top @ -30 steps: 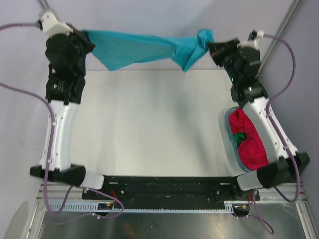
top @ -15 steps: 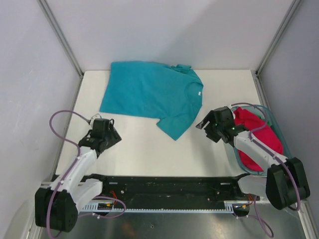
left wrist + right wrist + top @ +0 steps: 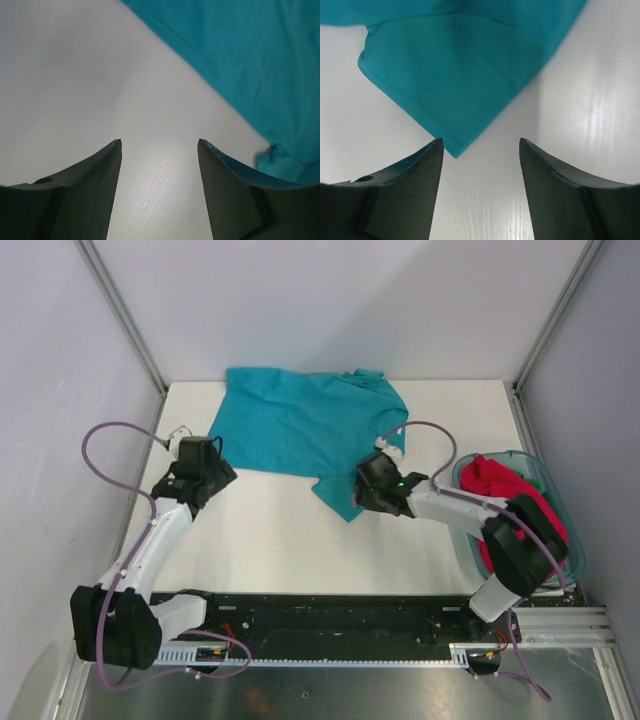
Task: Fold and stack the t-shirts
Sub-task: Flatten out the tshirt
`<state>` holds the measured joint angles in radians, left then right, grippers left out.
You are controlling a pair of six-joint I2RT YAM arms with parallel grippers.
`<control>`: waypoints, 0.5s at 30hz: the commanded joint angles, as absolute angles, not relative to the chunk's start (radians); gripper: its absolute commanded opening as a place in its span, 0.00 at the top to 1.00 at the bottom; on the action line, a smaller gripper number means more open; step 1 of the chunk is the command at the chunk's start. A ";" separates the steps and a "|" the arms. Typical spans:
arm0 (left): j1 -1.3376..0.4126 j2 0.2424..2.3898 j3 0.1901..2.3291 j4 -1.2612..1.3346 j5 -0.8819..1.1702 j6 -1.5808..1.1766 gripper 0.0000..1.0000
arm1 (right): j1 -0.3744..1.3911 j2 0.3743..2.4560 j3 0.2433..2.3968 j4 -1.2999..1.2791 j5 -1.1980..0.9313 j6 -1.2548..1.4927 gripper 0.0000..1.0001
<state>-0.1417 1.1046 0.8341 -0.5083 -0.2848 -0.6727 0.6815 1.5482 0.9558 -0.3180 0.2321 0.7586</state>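
A teal-blue t-shirt [image 3: 300, 425] lies spread flat at the back middle of the white table; one sleeve points toward the front. My left gripper [image 3: 222, 477] is open over bare table just left of the shirt's lower left corner. In the left wrist view, the left gripper [image 3: 160, 142] has only table between its fingers, and the shirt's edge [image 3: 250, 65] is up to the right. My right gripper [image 3: 363, 492] is open at the sleeve's tip. The right wrist view shows the right gripper [image 3: 480, 141] with the sleeve corner [image 3: 455, 80] just ahead of its left finger, untouched. A magenta-red t-shirt [image 3: 510, 490] sits bunched in the basket.
A translucent teal plastic basket [image 3: 545, 472] stands at the table's right edge, under the right arm's forearm. Grey walls with metal posts close in the left, back and right sides. Purple cables loop off both arms.
A second ago both grippers held the teal shirt stretched in the air at the back. It now lies flat on the table, both grippers have opened, and both have come to its near edge.
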 commanded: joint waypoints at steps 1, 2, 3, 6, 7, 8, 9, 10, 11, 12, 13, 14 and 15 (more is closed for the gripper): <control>-0.075 1.164 0.935 -0.485 -0.322 -0.652 0.34 | 0.746 1.686 1.075 -0.287 0.335 0.639 0.34; -0.063 1.177 0.946 -0.486 -0.318 -0.648 0.34 | 0.751 1.708 1.091 -0.288 0.337 0.631 0.34; -0.054 1.188 0.954 -0.485 -0.313 -0.644 0.34 | 0.757 1.727 1.104 -0.289 0.338 0.624 0.34; -0.037 1.211 0.970 -0.486 -0.305 -0.633 0.35 | 0.780 1.770 1.133 -0.303 0.344 0.609 0.34; -0.034 1.218 0.971 -0.485 -0.305 -0.632 0.35 | 0.789 1.784 1.142 -0.312 0.348 0.606 0.34; -0.032 1.223 0.972 -0.485 -0.305 -0.631 0.35 | 0.799 1.797 1.150 -0.322 0.355 0.604 0.35; -0.030 1.228 0.972 -0.486 -0.305 -0.630 0.36 | 0.808 1.808 1.156 -0.330 0.362 0.602 0.35; -0.029 1.231 0.972 -0.485 -0.305 -0.629 0.36 | 0.817 1.818 1.158 -0.338 0.367 0.602 0.35; -0.028 1.235 0.970 -0.485 -0.304 -0.629 0.36 | 0.823 1.828 1.160 -0.345 0.371 0.602 0.35; -0.027 1.239 0.969 -0.485 -0.304 -0.628 0.36 | 0.827 1.837 1.161 -0.351 0.372 0.602 0.35; -0.027 1.242 0.968 -0.485 -0.304 -0.628 0.36 | 0.832 1.845 1.162 -0.356 0.373 0.602 0.36; -0.026 1.245 0.965 -0.483 -0.304 -0.627 0.36 | 0.836 1.853 1.161 -0.360 0.376 0.601 0.36; -0.025 1.248 0.964 -0.482 -0.304 -0.626 0.36 | 0.840 1.860 1.161 -0.364 0.378 0.600 0.37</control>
<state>-0.0368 1.2407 0.9321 -0.4961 -0.2871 -0.6460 0.8207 1.8301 1.1301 -0.3309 0.3313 0.6193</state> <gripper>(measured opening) 0.644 0.641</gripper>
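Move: The t-shirt's sleeve flap, pointing back towards the base, lies just off the open right fingers: its middle is about 4 cm to the left, 3 cm ahead and 6 cm below. From the right hand the shirt's body is centred some 20 cm ahead and 12 cm left, and the basket stands about 34 cm right, level with it. From the left hand the sleeve flap is roughly 24 cm right and 2 cm ahead, and the shirt's near left corner is 15 cm ahead and 4 cm left, all some 13 cm below. The right hand slides left and sinks, about 5 cm each way, down over the sleeve flap, its left side dipping and the whole hand turning counter-clockwise by 10 degrees or so, fingers staying open on either side of the cloth just above its tip. Meanwhile the left hand, also open and clear of the cloth, eases some 4 cm left and forward towards the shirt's near left corner, rising slightly and settling back to its height, then hovers there. ##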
